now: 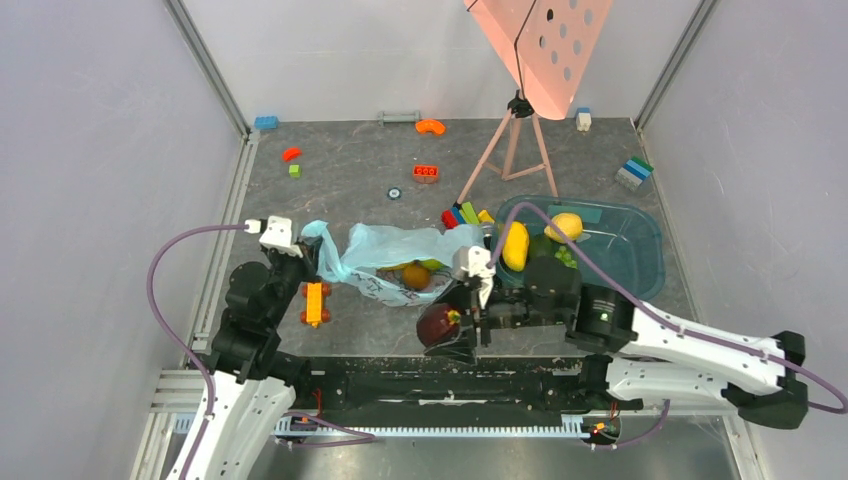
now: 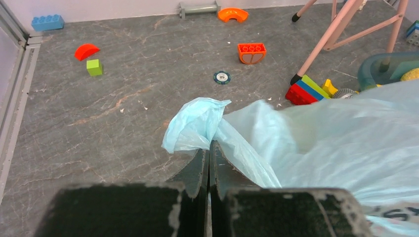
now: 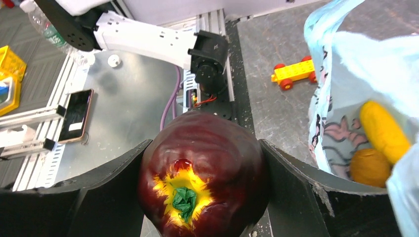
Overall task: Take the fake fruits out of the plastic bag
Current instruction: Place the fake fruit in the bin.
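Observation:
The light blue plastic bag [image 1: 385,250] lies crumpled on the table between the arms. My left gripper [image 1: 308,258] is shut on its left handle, and the left wrist view shows the jaws [image 2: 210,148] pinching the film of the bag [image 2: 321,138]. My right gripper [image 1: 452,325] holds a dark maroon fake fruit [image 1: 438,325] near the table's front edge, outside the bag. In the right wrist view the maroon fruit [image 3: 202,168] fills the gap between both fingers. Inside the open bag [image 3: 341,84] lie a yellow fruit [image 3: 383,131] and a small orange [image 3: 369,168].
A teal see-through tub [image 1: 625,250] at the right holds a lemon [image 1: 565,225], a long yellow fruit [image 1: 515,245] and green pieces. A yellow toy car [image 1: 314,302] sits by the left gripper. A pink tripod [image 1: 515,150], coloured bricks [image 1: 462,214] and a chip [image 1: 394,193] lie behind the bag.

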`<state>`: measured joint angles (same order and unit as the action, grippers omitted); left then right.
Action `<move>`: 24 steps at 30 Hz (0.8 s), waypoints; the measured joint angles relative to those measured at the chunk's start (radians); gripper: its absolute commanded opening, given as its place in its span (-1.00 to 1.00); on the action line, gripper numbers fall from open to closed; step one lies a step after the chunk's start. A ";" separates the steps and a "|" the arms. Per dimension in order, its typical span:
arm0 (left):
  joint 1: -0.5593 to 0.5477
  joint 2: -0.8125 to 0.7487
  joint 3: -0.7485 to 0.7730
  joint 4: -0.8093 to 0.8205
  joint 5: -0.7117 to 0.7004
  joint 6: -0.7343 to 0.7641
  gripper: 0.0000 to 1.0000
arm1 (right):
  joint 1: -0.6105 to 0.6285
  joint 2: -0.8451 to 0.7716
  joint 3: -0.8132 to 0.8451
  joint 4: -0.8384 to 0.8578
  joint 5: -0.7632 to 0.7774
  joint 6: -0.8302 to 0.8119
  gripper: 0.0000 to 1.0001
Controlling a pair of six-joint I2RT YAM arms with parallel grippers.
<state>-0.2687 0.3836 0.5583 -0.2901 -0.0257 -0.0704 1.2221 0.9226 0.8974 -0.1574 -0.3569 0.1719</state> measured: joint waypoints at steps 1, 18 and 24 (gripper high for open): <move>0.000 0.002 -0.002 0.000 0.000 -0.001 -0.96 | 0.000 -0.019 0.000 -0.006 0.012 0.001 0.07; 0.000 0.062 -0.007 0.133 0.142 -0.127 -0.96 | 0.000 -0.082 -0.235 -0.032 0.034 0.045 0.05; -0.002 0.262 0.078 0.245 0.162 -0.236 -0.96 | 0.003 -0.023 -0.283 0.008 -0.005 0.045 0.05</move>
<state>-0.2703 0.6453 0.6365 -0.0452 0.1360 -0.3061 1.2247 0.8997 0.6140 -0.1493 -0.3622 0.2169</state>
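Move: The dark red fruit is already between the right fingers, and the bin it is bound for has its middle about 29 cm ahead, 32 cm to the right and 25 cm below this hand. A white block lies 13 cm ahead, 8 cm right, 29 cm down; the bag's body is 21 cm ahead, 8 cm left, 22 cm down. From the left hand, pinching the bag's handle, the bag's body is 16 cm right, 2 cm ahead and 17 cm lower, the bin 10 cm ahead and 57 cm right. The dark red fruit, still held, goes some 3 cm to the right with a slight rise, then sinks steeply in front of the bag to about 12 cm below where it was, the right fingertips dipping about 15 degrees. The left hand keeps its shut pinch on the bag's handle and, after a small dip, draws it right, forward and up, rolling its left side down. ##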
